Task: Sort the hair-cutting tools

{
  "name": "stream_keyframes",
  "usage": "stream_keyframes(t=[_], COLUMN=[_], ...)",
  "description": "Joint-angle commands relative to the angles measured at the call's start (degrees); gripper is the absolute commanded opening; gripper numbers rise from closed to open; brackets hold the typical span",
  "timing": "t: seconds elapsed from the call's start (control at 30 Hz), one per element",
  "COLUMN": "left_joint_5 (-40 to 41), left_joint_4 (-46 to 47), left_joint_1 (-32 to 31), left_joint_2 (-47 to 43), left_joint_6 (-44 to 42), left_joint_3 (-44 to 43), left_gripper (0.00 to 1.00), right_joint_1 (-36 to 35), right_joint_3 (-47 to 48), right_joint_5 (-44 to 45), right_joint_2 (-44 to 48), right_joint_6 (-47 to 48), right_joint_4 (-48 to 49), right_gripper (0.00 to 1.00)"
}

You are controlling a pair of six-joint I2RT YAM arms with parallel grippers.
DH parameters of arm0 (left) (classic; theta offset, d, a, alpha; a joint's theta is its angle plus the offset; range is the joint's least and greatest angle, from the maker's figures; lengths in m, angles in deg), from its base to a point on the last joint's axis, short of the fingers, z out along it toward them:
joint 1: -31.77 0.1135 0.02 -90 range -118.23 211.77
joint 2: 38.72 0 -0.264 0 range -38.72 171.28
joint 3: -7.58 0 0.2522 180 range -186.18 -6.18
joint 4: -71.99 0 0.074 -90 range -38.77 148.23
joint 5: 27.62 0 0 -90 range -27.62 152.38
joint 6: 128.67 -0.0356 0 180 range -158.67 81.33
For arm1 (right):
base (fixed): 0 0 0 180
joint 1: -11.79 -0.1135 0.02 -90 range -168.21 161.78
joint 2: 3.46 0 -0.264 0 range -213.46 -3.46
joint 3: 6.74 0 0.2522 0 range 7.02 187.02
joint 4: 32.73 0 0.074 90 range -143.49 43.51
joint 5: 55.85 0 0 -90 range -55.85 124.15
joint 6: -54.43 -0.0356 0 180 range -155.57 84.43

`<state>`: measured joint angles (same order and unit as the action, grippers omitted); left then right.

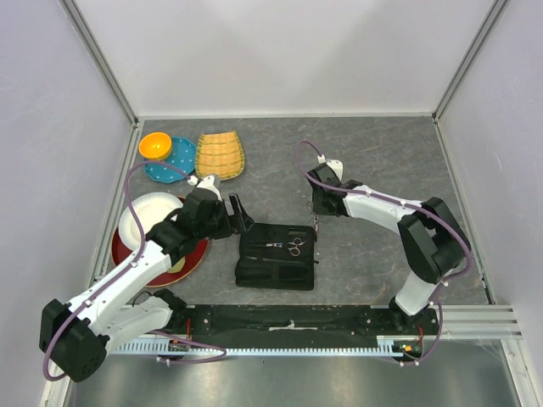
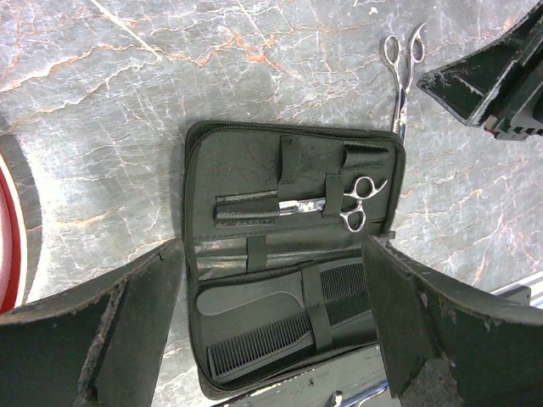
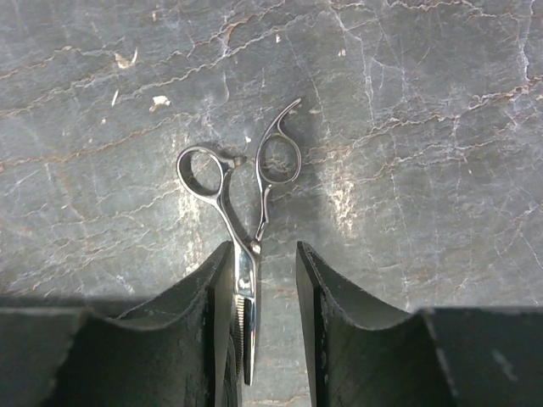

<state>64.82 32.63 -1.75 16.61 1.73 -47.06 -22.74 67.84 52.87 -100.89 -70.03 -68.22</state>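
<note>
An open black zip case [image 2: 229, 161] lies on the marble table. One pair of silver scissors [image 2: 344, 203] sits strapped in its upper half, also seen from above [image 1: 293, 247]. A black comb [image 2: 263, 343] lies under a strap in the lower half. A second pair of silver scissors [image 3: 242, 195] lies on the table just past the case's far edge [image 2: 402, 64]. My right gripper [image 3: 263, 248] straddles its blades; the blade lies against the left finger [image 3: 199, 297], with a clear gap to the right one. My left gripper [image 2: 271, 246] hovers wide open over the case with nothing in it.
At the back left stand an orange bowl [image 1: 154, 144], a blue dotted plate [image 1: 176, 161] and a woven basket [image 1: 221, 155]. A white dish [image 1: 144, 216] rests on a red plate [image 1: 188, 264] left of the case. A rail [image 1: 288, 326] runs along the near edge.
</note>
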Motion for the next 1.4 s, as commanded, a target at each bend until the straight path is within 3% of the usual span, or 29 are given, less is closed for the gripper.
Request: stream_keyframes(t=[0.0,0.5,0.6,0.63,1.07,1.23,1.37], left_joint_5=[-1.03,-1.38,-1.56,-1.56,-2.17,-7.00,-14.62], left_joint_4=[1.44,1.17,1.00,1.00,0.99,2.92,7.13], left_joint_1=[0.29,0.47,0.47,0.47,0.73,0.73,0.82], left_joint_2=[-0.58,-1.19,-1.28,-1.28,-0.14,1.27,1.53], left_joint_6=[-1.82,-1.55,-1.64,-1.73,-3.92,-5.86,-7.44], left_joint_3=[-0.78,0.01,-0.07,-0.25,-2.80,-4.03,-4.29], left_gripper=[0.91,0.90,0.90,0.90,0.90,0.90,0.90], right_joint_1=[0.77,2.35,2.70,2.79,5.78,5.78,5.78], right_joint_3=[3.60,5.81,6.07,6.15,1.85,0.62,-0.70], right_joint_5=[1.41,0.62,0.09,-0.26,-0.44,-1.31,-9.90], right_joint_2=[-2.15,-10.41,-11.29,-11.47,1.97,8.47,14.79], right_joint_6=[-0.08,-0.35,0.27,0.53,6.94,8.88,9.67], right_joint_4=[2.22,3.02,2.93,2.93,7.32,7.67,9.42], right_gripper=[0.41,0.25,0.10,0.00,0.00,0.00,0.00])
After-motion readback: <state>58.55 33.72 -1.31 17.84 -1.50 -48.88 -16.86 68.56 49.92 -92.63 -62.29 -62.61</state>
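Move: The thinning scissors lie almost under the right hand, their middle about 3 cm below it, level with it fore-and-aft and 1 cm to its left, finger rings pointing forward. From the right hand, the open black case is centred about 12 cm back and 12 cm left; the cutting scissors strapped inside it are some 9 cm back and 7 cm left. From the left hand, the thinning scissors are some 5 cm ahead, 21 cm right and 13 cm below. The right fingers pinch the thinning scissors by the shank just behind the hooked ring, after sinking about 3 cm and easing 2–3 cm forward over the scissors while closing from half open to shut. Keeping that grip, the right hand slides some 2 cm right, away from the case, then rises about 10 cm, tipping its fingers up and forward roughly 10 degrees. ##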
